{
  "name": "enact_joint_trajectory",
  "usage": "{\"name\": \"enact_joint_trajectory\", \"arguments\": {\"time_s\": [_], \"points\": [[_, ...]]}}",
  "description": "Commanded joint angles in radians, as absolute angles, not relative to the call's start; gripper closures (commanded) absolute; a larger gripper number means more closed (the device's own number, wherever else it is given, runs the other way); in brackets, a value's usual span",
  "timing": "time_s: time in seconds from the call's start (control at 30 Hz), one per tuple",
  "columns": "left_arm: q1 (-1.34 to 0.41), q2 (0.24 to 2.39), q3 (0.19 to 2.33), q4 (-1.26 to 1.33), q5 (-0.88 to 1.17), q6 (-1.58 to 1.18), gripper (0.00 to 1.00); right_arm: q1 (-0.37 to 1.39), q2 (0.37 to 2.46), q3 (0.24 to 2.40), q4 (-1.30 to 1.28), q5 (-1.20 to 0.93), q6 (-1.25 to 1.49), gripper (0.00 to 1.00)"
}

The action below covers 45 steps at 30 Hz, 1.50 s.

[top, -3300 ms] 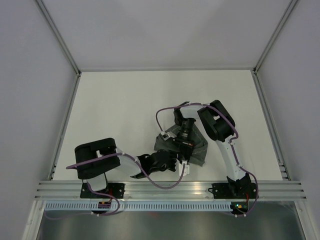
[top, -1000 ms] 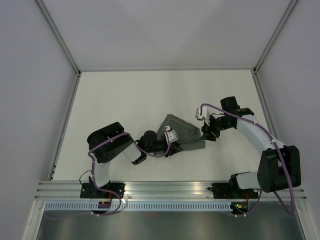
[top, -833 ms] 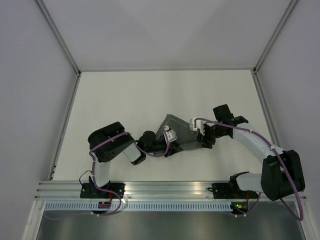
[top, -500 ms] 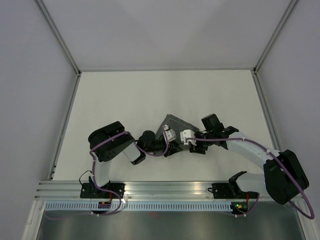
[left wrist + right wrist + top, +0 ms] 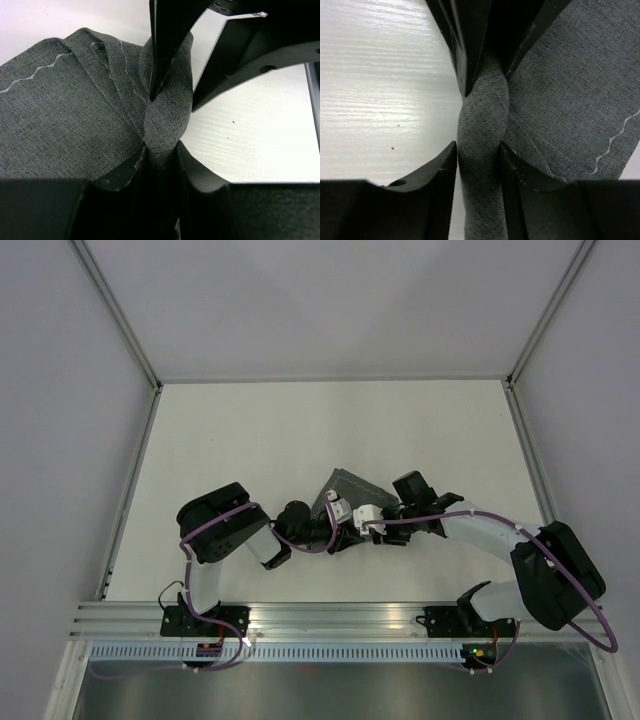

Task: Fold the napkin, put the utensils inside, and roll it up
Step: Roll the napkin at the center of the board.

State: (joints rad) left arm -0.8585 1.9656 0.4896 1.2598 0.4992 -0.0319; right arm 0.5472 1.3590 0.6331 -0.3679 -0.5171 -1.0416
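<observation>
The dark grey napkin (image 5: 352, 485) lies bunched at the table's middle, its near edge rolled into a thick twisted cord (image 5: 167, 115). My left gripper (image 5: 160, 147) is shut on one end of that cord. Facing it from the right, my right gripper (image 5: 479, 145) has its fingers closing on both sides of the same cord (image 5: 482, 125). The two grippers nearly touch tip to tip, left gripper (image 5: 345, 530) and right gripper (image 5: 362, 530). A wavy light stitched hem (image 5: 30, 77) shows on the flat part of the cloth. The utensils are hidden from every view.
The white table (image 5: 250, 440) is ringed by a metal frame, with a rail (image 5: 340, 618) along the near edge. Both arms reach low over the table's middle, with purple cables looping off them.
My right arm has swung in from the right to the napkin's near edge and is closing its fingers around the rolled cord. The left gripper has turned and closed on the cloth.
</observation>
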Motion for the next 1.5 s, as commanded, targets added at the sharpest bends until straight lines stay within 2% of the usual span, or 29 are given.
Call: {"name": "enact_joint_trajectory", "arguments": {"time_s": [0.0, 0.1, 0.13, 0.17, 0.23, 0.3, 0.4, 0.53, 0.6, 0.8, 0.97, 1.1, 1.23, 1.33, 1.47], "points": [[-0.847, 1.994, 0.451, 1.172, 0.497, -0.031, 0.98, 0.552, 1.391, 0.664, -0.4, -0.529, -1.068, 0.58], [-0.844, 1.976, 0.443, 1.177, 0.491, -0.02, 0.98, 0.552, 1.434, 0.698, -0.44, -0.531, -1.066, 0.68], [-0.844, 1.967, 0.44, 1.17, 0.48, -0.017, 0.98, 0.552, 1.451, 0.71, -0.449, -0.528, -1.066, 0.73], [-0.844, 1.959, 0.439, 1.172, 0.473, -0.011, 0.98, 0.552, 1.457, 0.715, -0.463, -0.529, -1.063, 0.83], [-0.844, 1.944, 0.417, 1.21, 0.422, -0.002, 0.94, 0.552, 1.48, 0.735, -0.489, -0.526, -1.068, 0.9], [-0.844, 1.91, 0.385, 1.25, 0.39, 0.026, 0.82, 0.551, 1.494, 0.749, -0.538, -0.525, -1.068, 0.99], [-0.844, 1.856, 0.367, 1.293, 0.312, 0.057, 0.64, 0.551, 1.531, 0.781, -0.607, -0.515, -1.065, 0.99], [-0.845, 1.793, 0.37, 1.31, 0.218, 0.098, 0.59, 0.546, 1.598, 0.819, -0.693, -0.515, -1.061, 0.99], [-0.847, 1.763, 0.364, 1.36, 0.181, 0.109, 0.5, 0.538, 1.635, 0.842, -0.712, -0.515, -1.054, 1.0], [-0.847, 1.68, 0.353, 1.354, -0.056, 0.127, 0.46, 0.496, 1.767, 0.955, -0.833, -0.561, -1.084, 1.0], [-0.856, 1.655, 0.26, 1.488, -0.228, 0.19, 0.46, 0.474, 1.907, 1.067, -0.917, -0.538, -1.071, 1.0], [-0.934, 1.618, 0.229, 1.554, -0.356, 0.293, 0.46, 0.459, 2.066, 1.22, -1.006, -0.523, -1.037, 0.99], [-1.026, 1.591, 0.215, 1.562, -0.367, 0.392, 0.42, 0.446, 2.175, 1.33, -1.084, -0.5, -1.0, 1.0], [-1.109, 1.568, 0.245, 1.461, -0.347, 0.492, 0.34, 0.439, 2.236, 1.394, -1.095, -0.474, -0.961, 0.99], [-1.202, 1.56, 0.291, 1.298, -0.33, 0.607, 0.32, 0.425, 2.324, 1.489, -1.155, -0.485, -0.956, 1.0]]}}
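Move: Between the right hand's half-open fingers already lies the right part of the napkin's roll, level with the hand point and some 11 cm to the right of the left hand, which still pinches the roll near its middle. The flat, unrolled part centres about 8 cm ahead and 8 cm left of the right hand, or 8 cm ahead and 3 cm right of the left hand, 2 cm below both. The roll's left end is roughly 10 cm left of the left hand. Closing quickly on the roll's right part, the right fingers pinch it and then turn over forward some 50 degrees, hand easing about 2 cm forward and a little left and down, still pinching. Meanwhile the left fingers open and come free; that hand swings up, forward and left, dips slightly, then returns back and right while rising, ending about 8 cm higher and 6 cm left, tilted up and turned counter-clockwise. ##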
